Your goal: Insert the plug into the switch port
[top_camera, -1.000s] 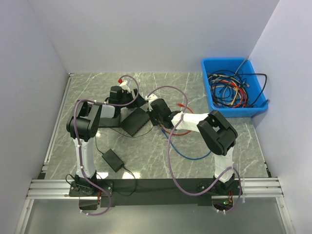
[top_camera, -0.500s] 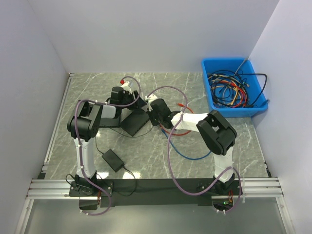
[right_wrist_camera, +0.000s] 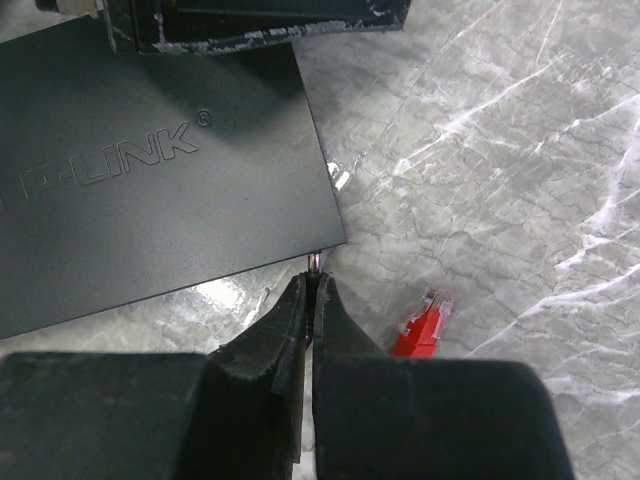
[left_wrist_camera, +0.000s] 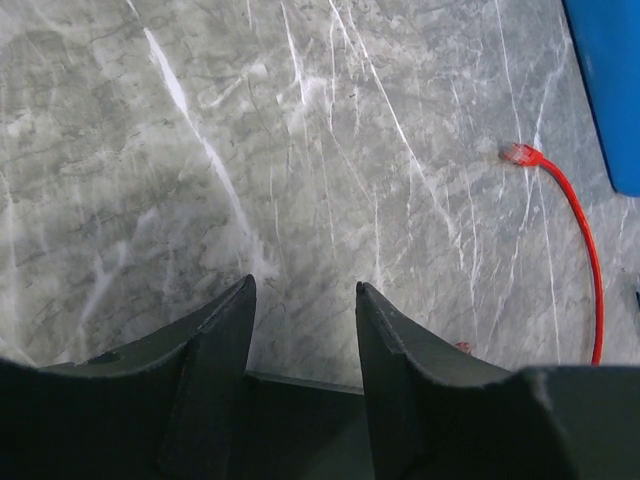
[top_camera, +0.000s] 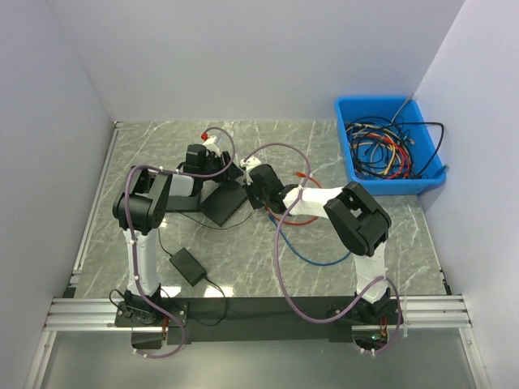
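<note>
The black TP-LINK switch [right_wrist_camera: 150, 170] lies on the marble table, also seen in the top view [top_camera: 225, 203]. My right gripper [right_wrist_camera: 313, 280] is shut on a thin black plug whose metal tip [right_wrist_camera: 315, 262] touches the switch's near edge by its corner. In the top view the right gripper [top_camera: 259, 192] sits at the switch's right side. My left gripper [left_wrist_camera: 305, 285] straddles the switch's far edge [left_wrist_camera: 300, 400]; the dark casing fills the space between its fingers. From above, the left gripper [top_camera: 217, 168] sits at the switch's far corner.
A red network plug [right_wrist_camera: 425, 322] lies loose beside my right fingers, its red cable [left_wrist_camera: 580, 230] running across the marble. A blue bin [top_camera: 388, 154] of cables stands back right. A black power brick [top_camera: 188, 265] and a blue cable [top_camera: 312, 258] lie nearer the arm bases.
The left jaws have narrowed onto the switch's edge. The right gripper has crept slightly left with the plug, toward the switch, which has turned a little.
</note>
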{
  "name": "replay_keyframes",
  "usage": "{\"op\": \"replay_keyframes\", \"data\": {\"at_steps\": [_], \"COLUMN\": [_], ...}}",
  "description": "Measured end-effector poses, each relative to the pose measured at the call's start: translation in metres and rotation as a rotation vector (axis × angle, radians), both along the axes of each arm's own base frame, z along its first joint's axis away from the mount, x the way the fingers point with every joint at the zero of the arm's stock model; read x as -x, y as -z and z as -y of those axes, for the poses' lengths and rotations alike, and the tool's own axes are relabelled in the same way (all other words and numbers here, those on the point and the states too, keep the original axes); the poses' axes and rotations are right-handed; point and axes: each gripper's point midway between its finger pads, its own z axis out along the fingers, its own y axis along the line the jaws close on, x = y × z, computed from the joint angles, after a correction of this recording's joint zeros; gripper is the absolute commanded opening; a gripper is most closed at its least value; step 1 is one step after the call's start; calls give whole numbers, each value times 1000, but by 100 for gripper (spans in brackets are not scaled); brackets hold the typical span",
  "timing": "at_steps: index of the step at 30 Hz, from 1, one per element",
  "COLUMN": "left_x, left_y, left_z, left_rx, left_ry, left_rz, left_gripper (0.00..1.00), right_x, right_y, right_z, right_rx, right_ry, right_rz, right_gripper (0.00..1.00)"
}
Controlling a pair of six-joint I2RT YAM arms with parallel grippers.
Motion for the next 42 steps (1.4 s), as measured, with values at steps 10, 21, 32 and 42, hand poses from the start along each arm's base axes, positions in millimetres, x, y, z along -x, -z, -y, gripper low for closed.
{"op": "replay_keyframes", "data": {"at_steps": [10, 21, 32, 42], "left_x": [0, 0, 1, 2], "left_y": [2, 2, 2, 2], "left_z": [6, 21, 26, 27], "left_rx": [-25, -89, -95, -95], "left_ry": [26, 70, 78, 80], "left_rz": [15, 82, 84, 82], "left_gripper": [49, 48, 48, 48], "right_x": [1, 5, 3, 4], "right_y": [-3, -2, -5, -7], "right_z": [-1, 1, 4, 9], "right_rx": [51, 172, 216, 217], "right_ry": [-42, -95, -58, -34], "right_rz": [23, 93, 127, 133], "right_gripper": [0, 0, 43, 52]}}
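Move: My right hand already pinches the black plug with its metal tip at the switch's port edge. The switch's middle is about 7 cm left of that hand, level ahead, 1 cm below. A red plug lies 2 cm ahead and 4 cm right, a blue plug 4 cm back and 6 cm right. My left hand is at the switch's far end, its middle some 7 cm back, 3 cm left and 2 below; a second black box sits 7 cm back, 14 cm left. With my right fingers still pinching the plug against the port, I roll that hand counter-clockwise about its own pointing line, some 15 degrees, left side sinking, barely shifting. Then I open to about half, letting go, and ease about 1 cm right and up with the fingertips around the plug. Meanwhile my half-open left hand shifts 2.5 cm right over the switch's far side, turning slightly clockwise. ##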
